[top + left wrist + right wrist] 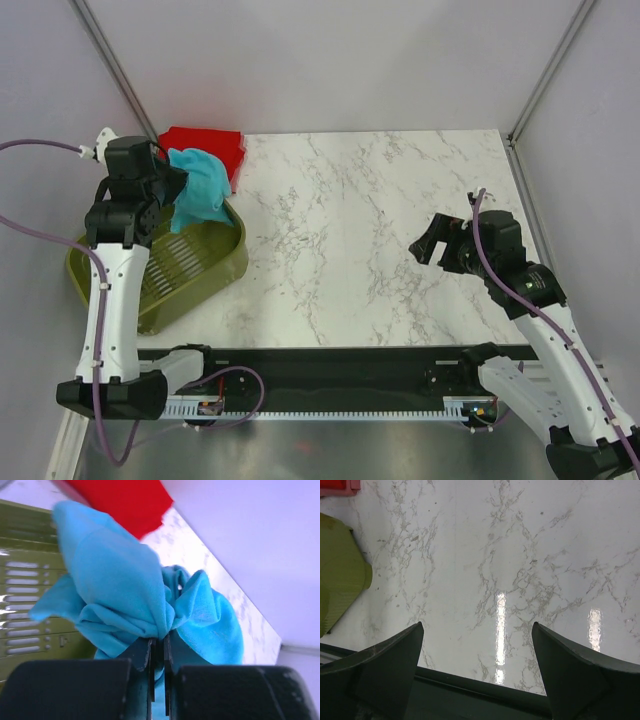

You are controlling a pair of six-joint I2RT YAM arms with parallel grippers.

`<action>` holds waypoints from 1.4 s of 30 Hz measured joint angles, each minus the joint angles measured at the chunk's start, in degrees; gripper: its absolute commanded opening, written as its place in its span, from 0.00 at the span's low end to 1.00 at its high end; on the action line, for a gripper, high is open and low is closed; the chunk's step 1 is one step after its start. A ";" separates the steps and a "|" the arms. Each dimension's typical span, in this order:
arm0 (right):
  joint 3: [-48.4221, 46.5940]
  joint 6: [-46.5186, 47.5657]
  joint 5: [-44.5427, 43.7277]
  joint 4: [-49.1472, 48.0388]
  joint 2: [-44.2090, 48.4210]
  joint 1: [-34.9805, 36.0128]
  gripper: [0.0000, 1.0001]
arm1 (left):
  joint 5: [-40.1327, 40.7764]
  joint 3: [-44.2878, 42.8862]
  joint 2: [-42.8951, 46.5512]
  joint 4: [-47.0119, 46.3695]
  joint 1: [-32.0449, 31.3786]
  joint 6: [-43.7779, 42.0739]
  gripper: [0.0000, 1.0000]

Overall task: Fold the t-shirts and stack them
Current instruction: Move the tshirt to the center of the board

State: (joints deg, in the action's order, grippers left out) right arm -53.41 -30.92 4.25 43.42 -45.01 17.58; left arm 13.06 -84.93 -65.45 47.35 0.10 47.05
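Note:
A turquoise t-shirt hangs bunched up above the far end of the olive basket. My left gripper is shut on a fold of it; in the left wrist view the turquoise t-shirt bulges out just past the pinched gripper. The red t-shirt lies as a flat square bundle at the table's far left corner; the red t-shirt also shows behind the turquoise cloth. My right gripper hovers open over the right side of the table, and its fingers hold nothing.
The olive-green slotted basket sits at the table's left edge, its rim showing at the left of the right wrist view. White marble tabletop stretches between the arms. Grey walls and metal posts enclose the table at back and sides.

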 measured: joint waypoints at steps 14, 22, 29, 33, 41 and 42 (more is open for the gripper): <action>-6.03 0.13 -1.70 0.55 -0.04 0.00 0.98 | -27.21 -22.16 -13.05 -20.59 -24.09 -3.43 0.02; -6.56 -1.01 -2.75 0.98 0.92 0.00 0.97 | -40.28 -7.32 -19.39 -27.74 -33.24 -10.73 0.63; 1.16 -4.52 -11.61 1.44 -0.44 0.09 0.94 | -39.32 20.00 -24.61 -26.34 -33.24 -13.57 0.67; 1.25 -4.50 -18.84 0.07 -10.47 -0.11 0.78 | -36.81 23.43 -24.63 -25.64 -33.31 -14.16 0.68; -0.37 -3.45 -17.90 -9.18 -28.52 -11.15 0.71 | -38.29 14.99 -34.93 -30.18 -33.35 -14.12 0.63; -0.55 -3.32 -16.96 -10.40 -29.92 -12.85 0.71 | -38.80 13.75 -37.00 -30.84 -33.35 -14.10 0.63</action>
State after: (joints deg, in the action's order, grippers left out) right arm -53.95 -34.24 -12.71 33.01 -74.94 4.73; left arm -25.74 -71.18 -102.45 16.51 -33.26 32.95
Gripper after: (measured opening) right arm 0.719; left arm 0.644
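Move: The blue t-shirt already hangs from the left hand's shut fingers, its middle some 10 cm below, 4 cm right and 2 cm ahead. The empty board center lies about 35 cm to that hand's right, 2 cm back and 35 cm down; the green bin is roughly 30 cm below, 4 cm back and 5 cm left, the red stack 18 cm ahead and 30 cm below. For the right hand, the board center is about 15 cm left, 7 cm ahead and 22 cm down. The t-shirt is carried away from the bin in a fast swing of the left hand, about 30 cm right and 17 cm up while turning some 65 degrees clockwise; the fingers then open, let go of it, and the hand drops about 40 cm to the cloth's left side. The right hand first lifts 5 cm, then sinks and reaches forward and right beside the cloth's right end, fingers partly closing on nothing. ##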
